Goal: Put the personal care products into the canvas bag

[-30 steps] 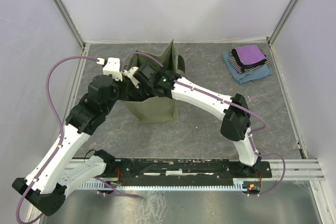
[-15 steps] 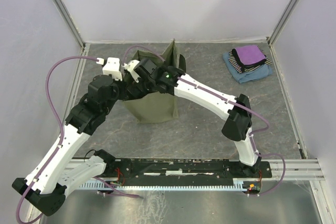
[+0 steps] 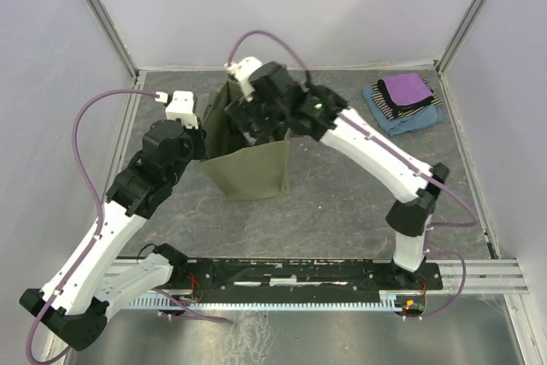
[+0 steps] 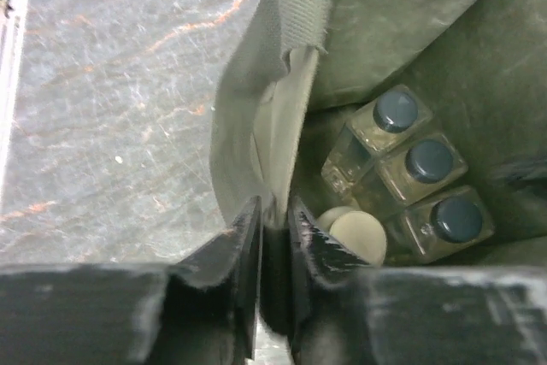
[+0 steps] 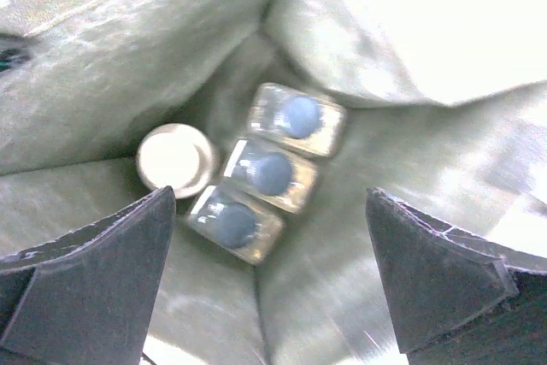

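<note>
The olive canvas bag (image 3: 253,168) stands open mid-table. My left gripper (image 4: 273,215) is shut on the bag's left rim (image 4: 269,138), and the fabric runs between its fingers. Inside, on the bag's floor, three clear squarish bottles with dark caps (image 4: 396,114) (image 4: 429,161) (image 4: 456,219) stand in a row, with the cream jar (image 4: 360,238) beside them. My right gripper (image 5: 272,204) hangs open over the bag's mouth with nothing between its fingers. Below it are the same bottles (image 5: 299,118) (image 5: 272,173) (image 5: 235,225) and jar (image 5: 173,158). In the top view the right gripper (image 3: 253,119) sits over the bag.
Folded blue, striped and purple cloths (image 3: 403,102) lie at the back right of the table. Grey walls and metal frame posts enclose the workspace. The right arm (image 3: 376,156) arches over the table's middle.
My right gripper has opened wide and lifted up and back out of the bag. The left gripper has kept its hold on the rim.
</note>
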Available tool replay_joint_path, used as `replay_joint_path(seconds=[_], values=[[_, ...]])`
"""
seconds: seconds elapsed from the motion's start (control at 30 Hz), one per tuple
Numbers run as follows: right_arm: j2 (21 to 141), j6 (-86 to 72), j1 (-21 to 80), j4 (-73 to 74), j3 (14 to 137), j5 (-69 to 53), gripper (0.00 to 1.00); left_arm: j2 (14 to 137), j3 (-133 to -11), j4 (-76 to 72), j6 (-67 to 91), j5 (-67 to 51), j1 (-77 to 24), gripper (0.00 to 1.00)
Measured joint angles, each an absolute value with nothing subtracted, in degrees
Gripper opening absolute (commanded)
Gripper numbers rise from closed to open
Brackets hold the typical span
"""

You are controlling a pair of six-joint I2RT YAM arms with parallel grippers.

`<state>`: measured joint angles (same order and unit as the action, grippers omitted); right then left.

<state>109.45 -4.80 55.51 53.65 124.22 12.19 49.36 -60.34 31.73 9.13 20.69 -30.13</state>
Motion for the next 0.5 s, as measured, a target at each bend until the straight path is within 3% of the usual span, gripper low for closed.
replay_joint_path(seconds=[0.07,0.17,0.5], values=[[105.93,-4.78,53.49,53.93,123.50,13.63,1.00,49.71,-61.01,31.38,9.08,21.30,-30.13,0.70],[99.11,-4.56,50.11,53.78,121.43,15.86,1.00,50.02,-63.42,29.43,9.15,23.03,-30.13,0.90],[86.52,-3.57,39.16,50.48,110.52,19.22,1.00,53.12,-67.92,22.70,8.34,32.84,-30.13,0.97]])
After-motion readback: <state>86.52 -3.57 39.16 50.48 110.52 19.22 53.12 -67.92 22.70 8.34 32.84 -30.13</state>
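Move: The left gripper is pinching the canvas bag's left rim; the bag's middle lies about 10 cm to its right, 5 cm ahead and 13 cm below. The open right gripper is over the bag's mouth, with the bag's middle right beneath it, about 14 cm down. Inside, the white jar is about 3 cm back, 5 cm left and 17 cm below the right hand; the three clear bottles are some 2 cm ahead, 1 cm right and 18 cm below. Open the left gripper wide to let go of the bag's rim and lift it about 8 cm, with a little forward drift and the fingertips tipping up. Meanwhile swing the still-open right gripper some 18 cm to the right, away from the bag, rising about 11 cm before easing down slightly, while turning clockwise about 20 degrees. ##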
